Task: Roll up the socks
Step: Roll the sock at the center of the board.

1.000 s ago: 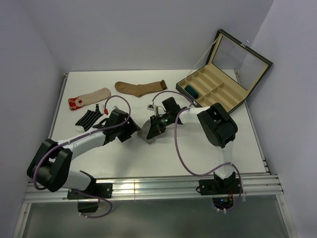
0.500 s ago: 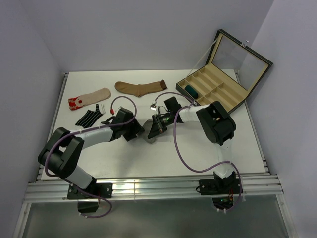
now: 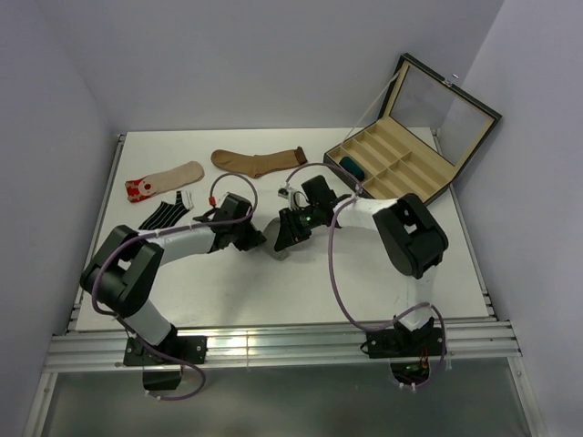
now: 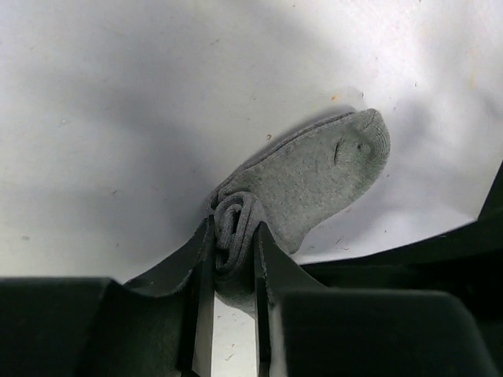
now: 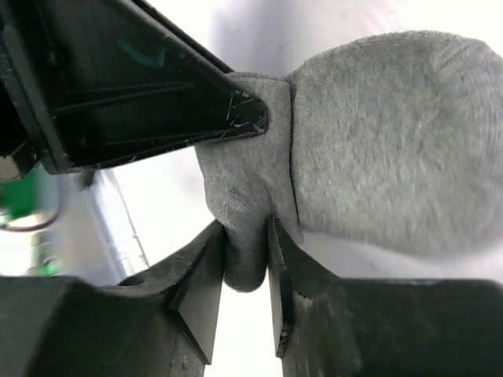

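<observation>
A grey sock lies on the white table, its toe pointing away and its near end coiled into a small roll. My left gripper is shut on that roll. My right gripper is shut on a fold of the same grey sock, with the left arm's finger just above it. From above, the left gripper and the right gripper meet tip to tip at mid-table, and the grey sock is mostly hidden beneath them.
A brown sock, a beige red-toed sock and a black white-striped sock lie flat at the back left. An open compartment box at the back right holds a dark teal roll.
My left arm has swung right to the grey sock and its jaws have closed on the rolled end. The right gripper has shifted slightly towards the back, still on the sock.
</observation>
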{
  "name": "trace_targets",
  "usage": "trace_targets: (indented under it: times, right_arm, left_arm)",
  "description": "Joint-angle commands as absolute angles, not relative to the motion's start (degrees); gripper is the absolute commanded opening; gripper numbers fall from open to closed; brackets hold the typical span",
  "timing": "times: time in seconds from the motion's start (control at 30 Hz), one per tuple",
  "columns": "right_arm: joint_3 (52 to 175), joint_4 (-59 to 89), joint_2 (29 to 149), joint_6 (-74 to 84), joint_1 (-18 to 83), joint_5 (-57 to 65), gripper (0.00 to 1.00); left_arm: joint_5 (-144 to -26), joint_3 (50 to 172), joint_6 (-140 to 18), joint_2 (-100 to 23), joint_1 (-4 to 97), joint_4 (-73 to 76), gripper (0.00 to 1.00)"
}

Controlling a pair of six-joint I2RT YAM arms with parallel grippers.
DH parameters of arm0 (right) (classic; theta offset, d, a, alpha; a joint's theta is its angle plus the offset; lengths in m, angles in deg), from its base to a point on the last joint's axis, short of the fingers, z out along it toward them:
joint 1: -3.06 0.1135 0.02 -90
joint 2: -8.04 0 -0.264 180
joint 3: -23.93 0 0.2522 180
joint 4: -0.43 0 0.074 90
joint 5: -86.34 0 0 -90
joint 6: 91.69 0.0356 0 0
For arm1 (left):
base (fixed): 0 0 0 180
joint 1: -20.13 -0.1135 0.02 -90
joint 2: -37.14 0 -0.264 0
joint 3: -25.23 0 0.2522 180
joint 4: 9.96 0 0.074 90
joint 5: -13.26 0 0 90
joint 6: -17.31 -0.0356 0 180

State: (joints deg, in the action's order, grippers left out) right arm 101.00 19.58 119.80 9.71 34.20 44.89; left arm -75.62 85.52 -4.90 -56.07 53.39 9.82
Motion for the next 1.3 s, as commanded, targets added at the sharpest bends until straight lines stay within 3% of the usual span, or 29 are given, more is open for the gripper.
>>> trace_targets:
  times: [0.0, 0.17, 0.37, 0.67, 1.27]
  right_arm:
    - [98.3, 21.0, 111.5, 6.1, 35.8, 26.4, 0.39]
    - [93.7, 17.4, 102.7, 3.1, 42.7, 7.0, 0.49]
    - [89.1, 10.2, 96.1, -2.7, 52.8, -13.4, 0.52]
    - [91.1, 8.9, 102.6, -5.9, 62.5, -19.7, 0.52]
    - [93.3, 10.3, 109.6, -7.0, 63.1, -24.2, 0.57]
  left_arm:
    - [-74.2, 86.7, -9.0, -58.7, 53.4, 16.4, 0.06]
    - [-75.2, 89.9, -12.8, -60.9, 52.5, 18.8, 0.06]
    - [-76.2, 92.3, -14.8, -62.6, 51.5, 19.9, 0.05]
    - [-77.4, 94.7, -15.8, -63.2, 51.0, 21.6, 0.05]
    - [-78.9, 95.2, -17.8, -63.9, 50.6, 21.8, 0.05]
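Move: The grey sock's roll is already pinched in the left fingers, its middle about 1 cm to that hand's right. From the right hand, whose fingertips still flank the fold, the roll lies some 2 cm left and 1 cm ahead. The unrolled foot lies about 4 cm straight ahead of the right hand and 1 cm lower. The brown sock lies roughly 21 cm ahead and 5 cm left of the right hand. The grey roll stays pinched in the left fingers, which ease about 1 cm forward, while the right fingers open wider, come free and rise some 5 cm. The right hand edges right, then swings left and back, turning about 60 degrees so its left-pointing fingers aim forward-left and down, and sinks again, open, astride the roll almost where it began. ##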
